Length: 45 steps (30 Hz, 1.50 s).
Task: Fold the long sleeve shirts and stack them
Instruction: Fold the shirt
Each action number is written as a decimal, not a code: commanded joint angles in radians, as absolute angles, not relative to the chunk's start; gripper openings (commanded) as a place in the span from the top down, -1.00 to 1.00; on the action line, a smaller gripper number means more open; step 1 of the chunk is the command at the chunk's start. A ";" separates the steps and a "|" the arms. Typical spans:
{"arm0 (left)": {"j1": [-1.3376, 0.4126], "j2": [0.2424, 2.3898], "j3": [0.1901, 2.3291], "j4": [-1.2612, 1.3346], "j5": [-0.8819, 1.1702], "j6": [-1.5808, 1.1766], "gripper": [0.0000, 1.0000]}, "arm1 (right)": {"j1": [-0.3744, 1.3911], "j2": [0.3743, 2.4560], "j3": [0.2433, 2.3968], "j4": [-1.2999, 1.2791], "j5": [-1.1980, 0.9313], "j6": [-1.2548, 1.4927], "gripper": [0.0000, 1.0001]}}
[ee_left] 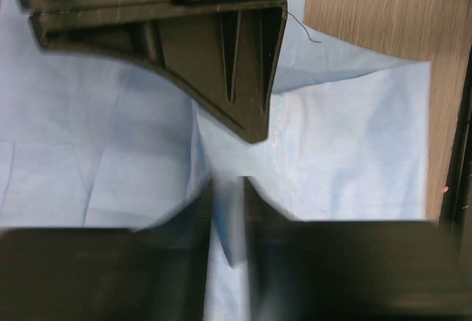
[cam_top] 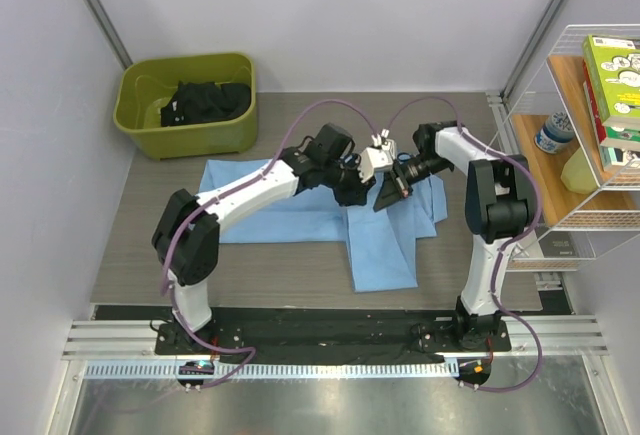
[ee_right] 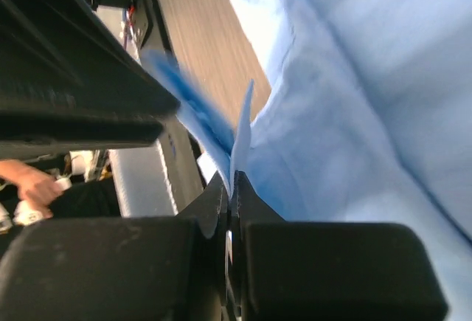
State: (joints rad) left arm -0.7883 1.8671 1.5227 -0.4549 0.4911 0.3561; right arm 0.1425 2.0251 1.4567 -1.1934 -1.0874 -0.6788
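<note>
A light blue long sleeve shirt (cam_top: 290, 213) lies spread across the middle of the table, with one part reaching toward the near edge (cam_top: 385, 255). Both grippers meet over its right half. My left gripper (cam_top: 357, 193) is moving well above the table. Its jaws are almost together (ee_left: 227, 182), and a pointed fold of the shirt (ee_left: 234, 232) sits in the narrow gap. My right gripper (cam_top: 392, 191) is shut (ee_right: 231, 181) on a thin raised edge of the shirt (ee_right: 243, 122). In the left wrist view, a black finger of the right gripper (ee_left: 236, 70) shows just ahead.
An olive green bin (cam_top: 140, 120) holding dark clothes (cam_top: 207, 101) stands at the back left. A wire shelf (cam_top: 590, 125) with books and a jar is at the right. Bare wood tabletop (cam_top: 250, 270) lies in front of the shirt.
</note>
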 commanded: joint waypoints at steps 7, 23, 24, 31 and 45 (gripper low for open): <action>-0.580 1.684 1.739 -0.644 0.449 0.057 -0.49 | 0.144 1.781 1.595 -0.886 -0.968 -0.330 0.97; -0.494 1.552 1.626 -0.499 0.273 -0.123 -0.88 | 0.150 2.022 2.293 -0.608 -0.502 -0.264 0.97; -0.489 1.549 1.617 -0.491 0.265 -0.118 -0.88 | 0.153 2.034 2.296 -0.594 -0.502 -0.270 0.98; -0.463 1.514 1.534 -0.449 0.175 -0.149 -1.00 | 0.225 2.063 2.275 -0.511 -0.522 -0.317 0.98; -0.264 1.442 1.460 -0.514 0.213 -0.463 -0.99 | 0.520 1.930 1.962 -0.443 -0.186 -0.367 0.98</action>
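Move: The right hand already pinches the sleeve; the middle of the shirt's far edge, which the sleeve is taken over, lies about 12 cm ahead of it, 10 cm left and 7 cm lower. The sleeve's near end lies some 21 cm back from the right hand, about 1 cm right and 7 cm below. From the left hand, that far edge is roughly 11 cm ahead, 5 cm left and 10 cm below; the green bin stands 25 cm ahead and 44 cm left, about 5 cm lower. Forward and up in one fast sweep, about 26 cm out and nearly as high, the right hand carries the pinched sleeve over the folded shirt, rolling some 60 degrees, then swings left while sinking and easing back. The left hand opens wide, lets go of the sleeve and withdraws left, up and forward towards the green bin, turning counter-clockwise. ##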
